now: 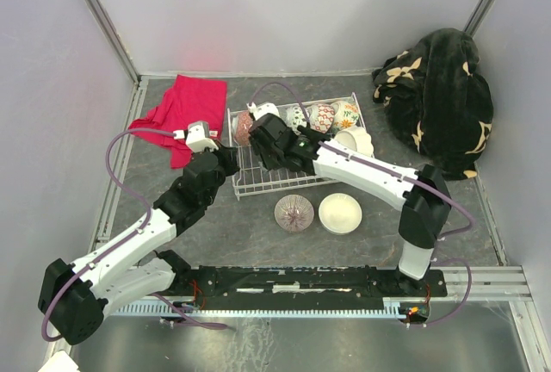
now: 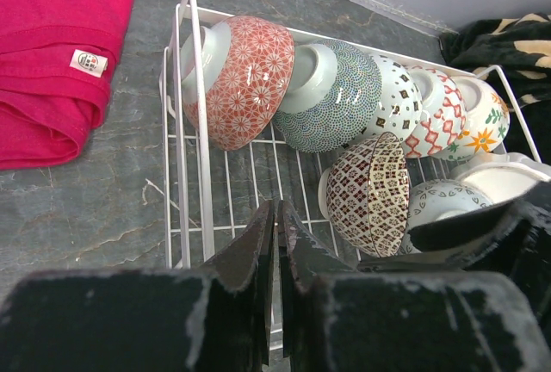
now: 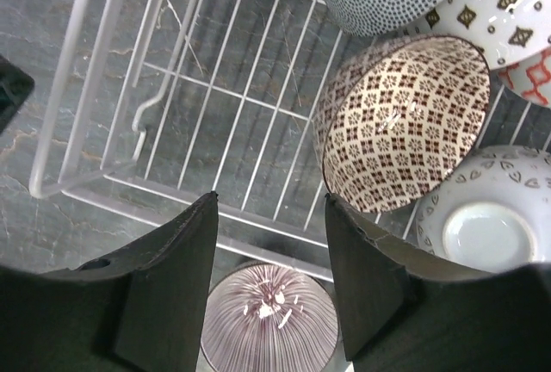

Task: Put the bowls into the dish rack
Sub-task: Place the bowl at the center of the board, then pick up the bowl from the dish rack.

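The white wire dish rack holds a back row of bowls on edge: red lattice, blue mosaic, dotted white, red-patterned and floral. In front of that row a brown lattice bowl leans on its side beside a grey-patterned one. My right gripper hangs open and empty over the rack's front left, just left of the brown bowl. My left gripper is shut and empty at the rack's left front corner. A purple striped bowl and a plain white bowl sit on the table before the rack.
A red cloth lies left of the rack. A black floral blanket is heaped at the back right. Grey walls close in the table on three sides. The two arms meet over the rack's left end.
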Controlling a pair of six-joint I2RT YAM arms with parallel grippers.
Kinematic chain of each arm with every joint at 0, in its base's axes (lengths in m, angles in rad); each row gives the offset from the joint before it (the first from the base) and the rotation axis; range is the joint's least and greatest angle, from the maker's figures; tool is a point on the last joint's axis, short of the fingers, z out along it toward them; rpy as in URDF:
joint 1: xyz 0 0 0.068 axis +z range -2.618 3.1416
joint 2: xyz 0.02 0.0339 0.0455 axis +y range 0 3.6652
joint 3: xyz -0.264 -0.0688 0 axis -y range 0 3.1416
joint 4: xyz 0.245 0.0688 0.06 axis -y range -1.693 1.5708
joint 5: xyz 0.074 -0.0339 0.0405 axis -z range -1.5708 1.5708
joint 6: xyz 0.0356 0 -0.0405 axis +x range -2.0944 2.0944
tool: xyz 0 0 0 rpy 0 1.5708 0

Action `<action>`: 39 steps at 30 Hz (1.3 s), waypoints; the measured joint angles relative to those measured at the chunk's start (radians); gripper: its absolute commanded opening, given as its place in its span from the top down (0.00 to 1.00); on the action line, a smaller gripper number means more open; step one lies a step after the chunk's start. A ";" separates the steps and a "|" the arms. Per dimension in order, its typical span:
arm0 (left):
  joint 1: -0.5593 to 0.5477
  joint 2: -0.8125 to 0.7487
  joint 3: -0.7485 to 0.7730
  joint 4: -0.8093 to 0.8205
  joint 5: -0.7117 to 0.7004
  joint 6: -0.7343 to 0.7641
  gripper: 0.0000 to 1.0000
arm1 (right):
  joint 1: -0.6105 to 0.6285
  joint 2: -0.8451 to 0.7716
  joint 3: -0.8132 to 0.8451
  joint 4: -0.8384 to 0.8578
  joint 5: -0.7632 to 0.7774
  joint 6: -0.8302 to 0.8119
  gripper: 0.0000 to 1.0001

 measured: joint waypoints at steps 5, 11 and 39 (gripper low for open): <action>0.000 0.000 0.000 0.000 0.000 0.000 0.89 | -0.016 0.061 0.046 0.013 -0.004 -0.002 0.40; 0.000 0.000 0.000 0.000 0.000 0.000 0.89 | -0.051 0.112 0.050 0.016 0.013 -0.001 0.43; 0.000 0.024 0.000 0.000 -0.002 0.000 0.89 | -0.162 0.041 -0.077 0.126 -0.294 0.036 0.99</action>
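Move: The brown-patterned bowl, on its side in the rack, lies about 7 cm ahead of the right hand, 5 cm to its right and 7 cm below. The teal bowl is roughly 14 cm straight ahead of that hand; the overturned grey bowl sits some 10 cm to the right of the patterned one and 2 cm nearer. The glass bowl stands about 10 cm back and 5 cm right, well below. From the left hand the patterned bowl is about 15 cm right, 5 ahead, 9 below. Pinches the near rim of the brown-patterned bowl: the right hand goes down and forward to it, some 6 cm down and 5 cm out, and the half-open fingers shut on the rim near the bottom of that reach. Then, keeping hold, it turns back up and towards the base, about 2 cm each way, the wrist tipping down and rolling some 10 degrees. ##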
